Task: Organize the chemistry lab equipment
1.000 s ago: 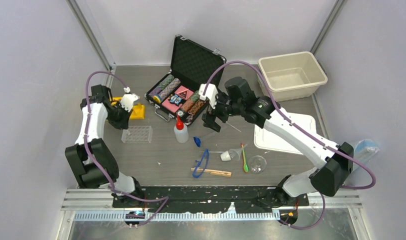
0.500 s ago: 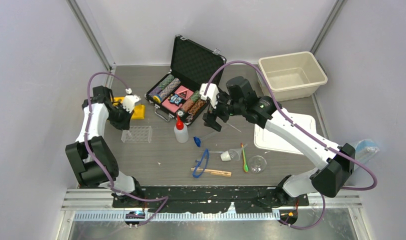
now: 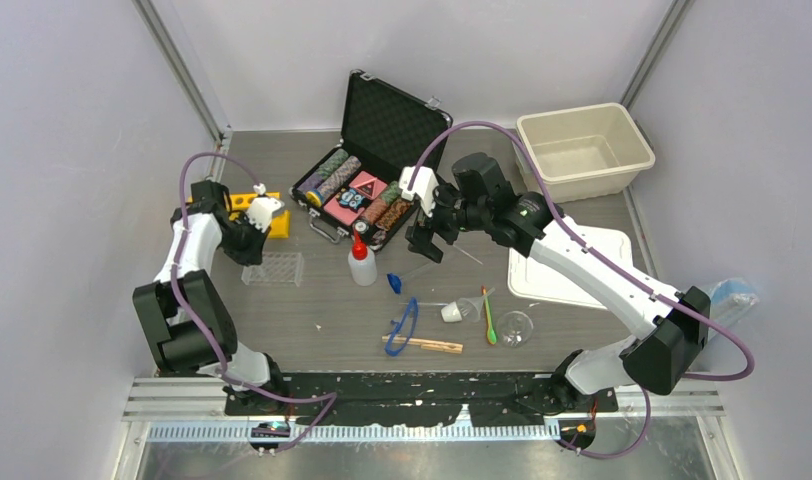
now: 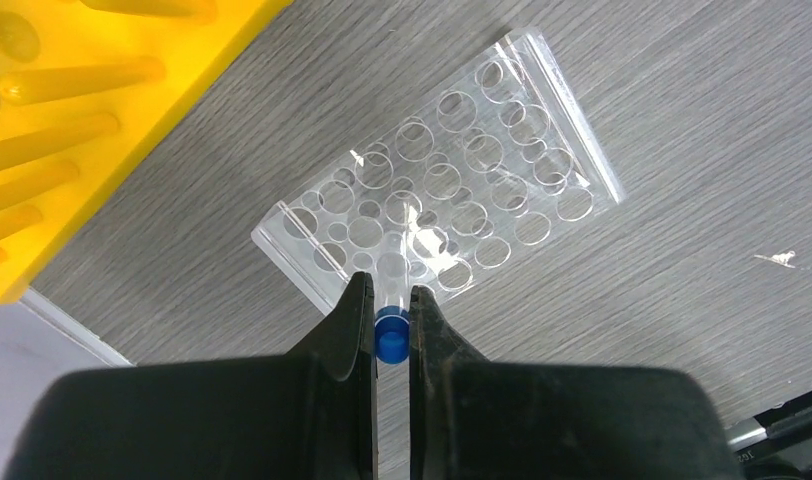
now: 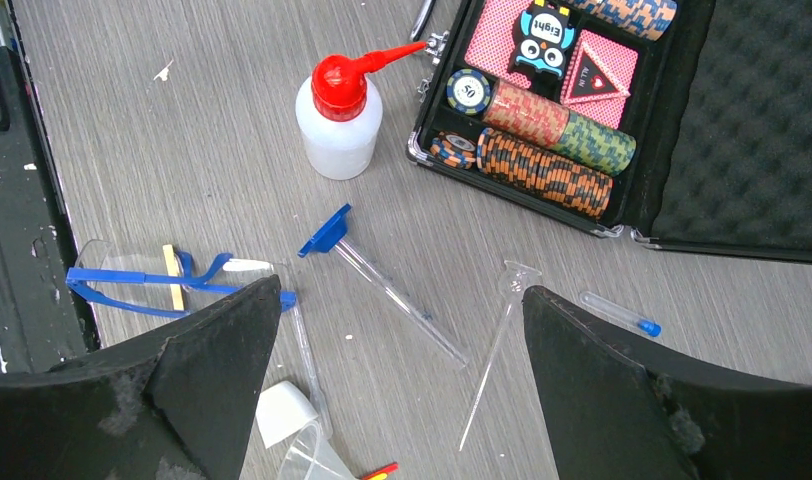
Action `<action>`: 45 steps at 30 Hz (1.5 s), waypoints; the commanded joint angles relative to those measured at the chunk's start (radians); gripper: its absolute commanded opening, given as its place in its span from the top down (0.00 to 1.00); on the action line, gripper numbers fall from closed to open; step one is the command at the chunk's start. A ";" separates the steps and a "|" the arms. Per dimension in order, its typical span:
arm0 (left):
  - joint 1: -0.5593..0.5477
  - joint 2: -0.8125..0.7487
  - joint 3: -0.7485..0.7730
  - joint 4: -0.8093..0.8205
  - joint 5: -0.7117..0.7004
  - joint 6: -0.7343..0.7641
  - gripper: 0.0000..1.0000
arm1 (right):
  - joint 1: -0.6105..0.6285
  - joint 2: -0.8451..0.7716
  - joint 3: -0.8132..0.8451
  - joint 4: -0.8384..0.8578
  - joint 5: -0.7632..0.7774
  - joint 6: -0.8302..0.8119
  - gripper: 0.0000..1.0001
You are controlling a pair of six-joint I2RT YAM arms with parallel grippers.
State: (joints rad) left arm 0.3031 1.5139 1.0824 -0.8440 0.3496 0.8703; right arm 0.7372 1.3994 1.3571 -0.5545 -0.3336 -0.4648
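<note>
My left gripper [image 4: 387,298] is shut on a blue-capped tube [image 4: 391,335], held upright just above the near edge of the clear tube rack [image 4: 452,200]. The yellow tube rack [image 4: 72,130] lies beside it. From above, the left gripper [image 3: 248,243] hangs between the yellow rack [image 3: 274,222] and the clear rack [image 3: 274,268]. My right gripper [image 5: 402,295] is open and empty, high over a blue-footed glass cylinder [image 5: 382,285], a thin glass funnel [image 5: 492,350] and another blue-capped tube [image 5: 622,313]. The red-capped squeeze bottle [image 5: 334,125] stands close by.
The open black case of poker chips [image 3: 367,190] sits at the back centre. A beige bin [image 3: 584,150] and a white tray [image 3: 572,265] are at the right. Blue goggles [image 3: 404,325], a wooden clamp [image 3: 424,345] and a green spatula [image 3: 490,320] lie near the front.
My left gripper has moved slightly down toward the clear rack, still holding the tube. The right arm has not moved.
</note>
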 commanded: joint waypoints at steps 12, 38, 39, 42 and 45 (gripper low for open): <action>0.022 0.020 -0.015 0.018 -0.013 -0.031 0.73 | -0.005 -0.007 0.019 0.025 0.016 -0.010 0.05; 0.019 -0.295 0.262 -0.043 0.028 -0.386 0.00 | -0.273 0.365 0.225 -0.014 0.454 0.480 0.19; 0.017 -0.305 0.266 -0.034 0.031 -0.398 0.00 | -0.282 0.395 0.236 -0.013 0.483 0.507 0.21; 0.013 -0.329 0.271 -0.013 0.041 -0.415 0.00 | -0.289 0.482 0.271 -0.011 0.576 0.598 0.28; 0.010 -0.334 0.271 -0.007 0.039 -0.404 0.00 | -0.291 0.558 0.327 -0.002 0.584 0.641 0.29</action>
State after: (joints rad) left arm 0.3161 1.1938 1.3243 -0.8963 0.3614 0.5041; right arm 0.4404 1.8992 1.5917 -0.5850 0.1390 0.0311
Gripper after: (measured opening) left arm 0.995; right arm 0.719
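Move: The left gripper still pinches the blue-capped tube at the clear well plate, whose middle lies about 4 cm right and 5 cm below; the yellow rack stands 11 cm ahead and 4 cm left. For the right gripper, the other blue-capped tube lies some 21 cm ahead, 8 cm right and 24 cm below. The glass funnel is 8 cm ahead, 8 cm right; the poker case 17 cm ahead, 17 cm left. Open the left gripper wide to let go of the blue-capped tube in the well plate, then lift clear about 17 cm, tilting the fingers up towards forward. Meanwhile swing the right gripper forward some 17 cm, down and to the right, towards the other blue-capped tube, turning it clockwise about 55 degrees, pointing more steeply down and closing partway, without touching the tube. ##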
